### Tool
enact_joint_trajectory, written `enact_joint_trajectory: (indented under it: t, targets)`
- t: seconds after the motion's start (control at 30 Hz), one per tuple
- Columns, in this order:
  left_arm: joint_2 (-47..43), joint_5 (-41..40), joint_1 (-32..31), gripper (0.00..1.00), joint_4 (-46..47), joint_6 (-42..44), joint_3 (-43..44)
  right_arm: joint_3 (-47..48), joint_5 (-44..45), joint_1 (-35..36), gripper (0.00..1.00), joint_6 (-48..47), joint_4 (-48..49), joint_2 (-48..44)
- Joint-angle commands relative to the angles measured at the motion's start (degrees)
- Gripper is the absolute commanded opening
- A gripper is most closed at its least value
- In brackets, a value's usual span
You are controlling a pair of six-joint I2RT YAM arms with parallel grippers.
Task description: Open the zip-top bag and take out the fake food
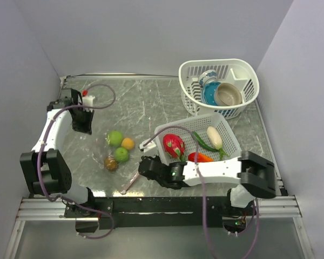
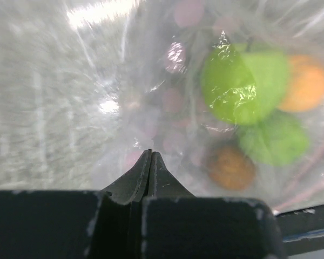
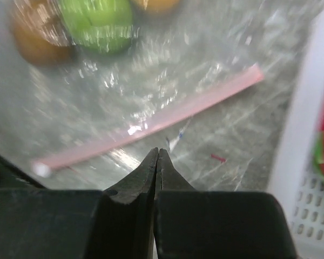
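Note:
The clear zip-top bag point(image 1: 105, 148) lies on the table, its pink zip strip point(image 1: 130, 182) toward my right arm. Inside are two green balls point(image 1: 115, 138), an orange point(image 1: 128, 143) and a brown kiwi-like piece point(image 1: 111, 163). My left gripper point(image 1: 82, 128) is at the bag's far closed end. In the left wrist view its tips point(image 2: 150, 152) are shut where the film point(image 2: 97, 108) begins, with the green ball point(image 2: 243, 81) beyond. My right gripper point(image 1: 143, 163) is shut and empty. In the right wrist view it point(image 3: 158, 151) is just short of the zip strip point(image 3: 151, 127).
A white rectangular basket point(image 1: 189, 121) beside my right arm holds a red fruit point(image 1: 174, 144), a cream oblong point(image 1: 214, 136), a green vegetable point(image 1: 202, 141) and an orange-red piece point(image 1: 201, 157). A round white basket point(image 1: 218, 62) at back right holds a blue-patterned cup point(image 1: 208, 80) and a tan bowl point(image 1: 229, 94).

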Motion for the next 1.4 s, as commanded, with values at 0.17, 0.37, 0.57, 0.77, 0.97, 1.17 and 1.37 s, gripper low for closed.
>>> enact_joint_trajectory:
  t: [0.17,0.37,0.57,0.77,0.97,1.17,1.37]
  targets:
    - [-8.61,5.39,-1.38,0.01,-10.31,-0.20,13.03,-1.39,-2.10,0.62,0.00,-0.66,8.27,7.35]
    - [-9.75,2.85,-2.61,0.01,-4.35,-0.47,1.96,0.89,-2.81,0.44,0.01,-1.44,11.70,11.40]
    - [-5.72,-7.77,-2.70,0.01,7.50,0.50,-9.91,3.88,-4.39,-0.44,0.11,-2.94,15.39,14.91]
    - [0.17,-12.79,-2.96,0.01,14.73,1.03,-14.57,5.11,-5.36,-1.32,0.15,-3.29,16.36,16.67]
    - [5.53,-20.36,-5.60,0.01,22.11,1.29,-18.09,4.33,-5.71,-1.41,0.44,-3.99,16.62,16.33]
    - [11.07,-22.83,-8.76,0.01,25.11,0.15,-18.71,2.91,-6.59,-1.76,0.64,-6.01,21.36,16.23]
    - [12.04,-21.08,-12.80,0.01,22.57,-2.48,-16.87,5.98,-8.96,-2.28,0.95,-9.26,27.51,17.55]
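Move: The green lime I'm after in the bag lies about 7 cm ahead and 9 cm left of my right hand, some 8 cm lower; the kiwi is 3 ahead and 13 left, the orange 11 ahead and 7 left, and the bag's pink zip edge level, 3 cm left and 10 below. For my left hand the bag's left edge is nearly underneath, 1 back, 1 left, 12 down; the green apple is 1 ahead, 9 right. I sink my shut right fingers about 7 cm to the bag's mouth, then work them some 7 cm left towards the lime, rising slightly late on while opening them almost wide at the pink lips. My left hand, shut throughout, first lifts about 11 cm, then swings back and down past its start, drifting left onto the bag's left edge and rolling some 25 degrees, its left side rising. ##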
